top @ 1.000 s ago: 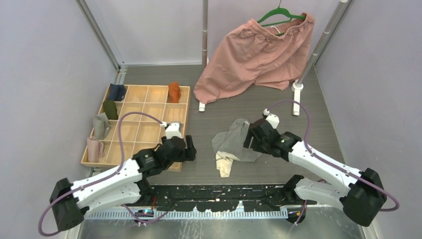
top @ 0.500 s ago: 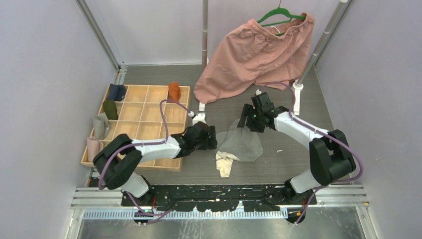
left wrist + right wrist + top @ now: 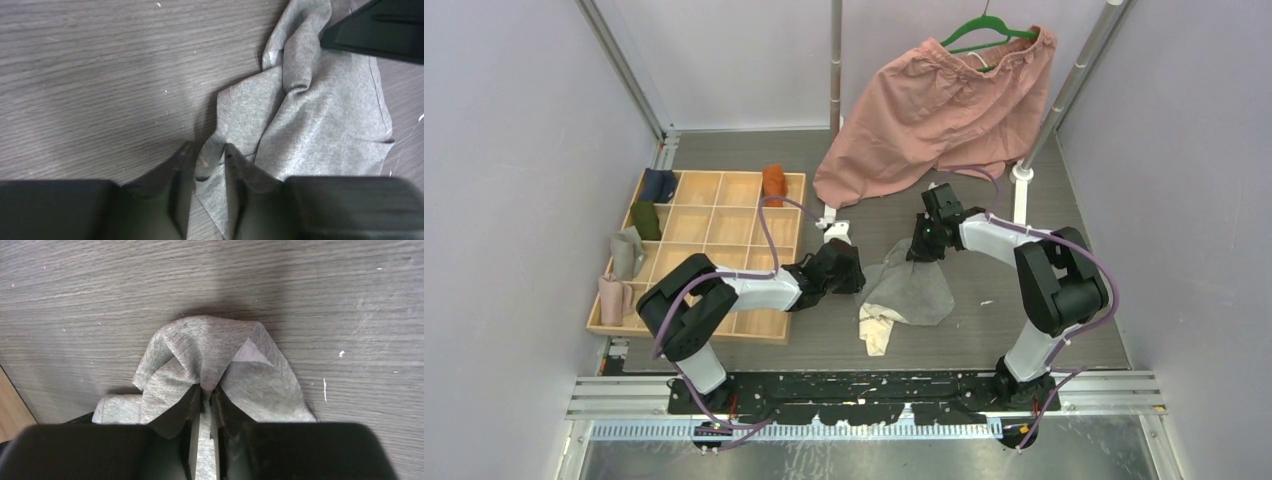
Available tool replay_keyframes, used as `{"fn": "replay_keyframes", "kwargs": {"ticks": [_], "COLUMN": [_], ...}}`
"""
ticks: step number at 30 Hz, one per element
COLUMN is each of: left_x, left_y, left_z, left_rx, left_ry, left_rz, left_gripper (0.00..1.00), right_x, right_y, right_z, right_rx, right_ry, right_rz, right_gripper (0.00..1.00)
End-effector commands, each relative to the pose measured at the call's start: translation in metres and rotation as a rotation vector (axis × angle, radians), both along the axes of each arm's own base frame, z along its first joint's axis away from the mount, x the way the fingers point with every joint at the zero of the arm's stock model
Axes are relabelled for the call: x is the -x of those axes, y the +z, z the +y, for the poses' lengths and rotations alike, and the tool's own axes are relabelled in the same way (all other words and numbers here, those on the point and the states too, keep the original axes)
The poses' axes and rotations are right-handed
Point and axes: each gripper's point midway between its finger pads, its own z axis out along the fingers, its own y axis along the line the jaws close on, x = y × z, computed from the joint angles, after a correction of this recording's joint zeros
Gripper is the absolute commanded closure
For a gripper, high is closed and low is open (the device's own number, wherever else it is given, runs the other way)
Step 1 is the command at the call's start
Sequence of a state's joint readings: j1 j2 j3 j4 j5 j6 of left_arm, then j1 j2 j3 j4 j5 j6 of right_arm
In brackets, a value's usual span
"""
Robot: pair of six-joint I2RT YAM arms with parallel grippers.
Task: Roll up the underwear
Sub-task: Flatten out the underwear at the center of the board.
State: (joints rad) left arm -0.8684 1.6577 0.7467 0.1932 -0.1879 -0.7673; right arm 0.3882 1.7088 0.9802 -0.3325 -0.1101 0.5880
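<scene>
The grey underwear [image 3: 912,290] lies crumpled on the dark table, its cream-white trim [image 3: 874,330] at the near end. My left gripper [image 3: 854,276] is at its left edge. In the left wrist view the left gripper [image 3: 207,155] has its jaws drawn in on a fold of the grey underwear [image 3: 320,115]. My right gripper [image 3: 921,248] is at the cloth's far edge. The right wrist view shows the right gripper [image 3: 207,390] pinching a bunched peak of the grey underwear [image 3: 210,345]. The rust-orange underwear [image 3: 773,183] sits rolled in a far cell of the tray.
A wooden compartment tray [image 3: 714,262] lies at the left, with rolled garments [image 3: 646,220] in its left cells. Big pink shorts [image 3: 934,110] hang from a green hanger at the back. Metal poles [image 3: 835,60] and a white foot [image 3: 1021,175] stand behind the cloth.
Both arms reached outward to the grey underwear, the left from the tray's front to its left edge, the right to its far edge. Both grippers closed on the cloth.
</scene>
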Motion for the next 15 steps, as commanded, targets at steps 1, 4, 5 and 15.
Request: {"fn": "replay_keyframes", "kwargs": {"ticks": [1, 4, 5, 15], "left_x": [0.003, -0.006, -0.010, -0.022], "left_y": [-0.012, -0.002, 0.004, 0.109], "left_z": [0.002, 0.005, 0.007, 0.001], "left_rx": [-0.020, -0.014, -0.011, 0.014], "left_ry": [-0.024, -0.028, -0.030, -0.211], "left_rz": [0.023, 0.004, -0.003, -0.205], "left_gripper": [0.80, 0.99, 0.99, 0.99], "right_x": [-0.026, -0.021, -0.018, 0.027], "right_y": [0.026, 0.042, 0.048, 0.139], "right_z": [0.003, -0.010, -0.014, -0.040], "right_rx": [-0.020, 0.004, 0.007, -0.021], "right_ry": [-0.012, -0.062, -0.076, -0.085], "right_rz": [-0.118, -0.172, -0.191, -0.368], "right_gripper": [0.87, 0.96, 0.98, 0.99]}}
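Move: The left hand is low at the underwear's left edge, its half-open fingers around a fold; the grey underwear's middle lies about 9 cm to its right, level ahead, 1 cm below. The cream waistband is some 10 cm back and 3 cm right of it, the divided box's middle 30 cm left and 6 cm ahead. From the right hand, at the far edge, the underwear's middle is about 6 cm back and 1 cm left, 1 cm below. Both hands shut their already narrowing fingers down at the table, the left pinching the underwear's left edge and the right a fold at its far edge. Then both rise with the cloth: the right some 11 cm up and 3 cm to its right, its fingers tilting outward by nearly 20 degrees, the left a little later, about 5 cm up with a small shift forward and left, away from the right hand. ##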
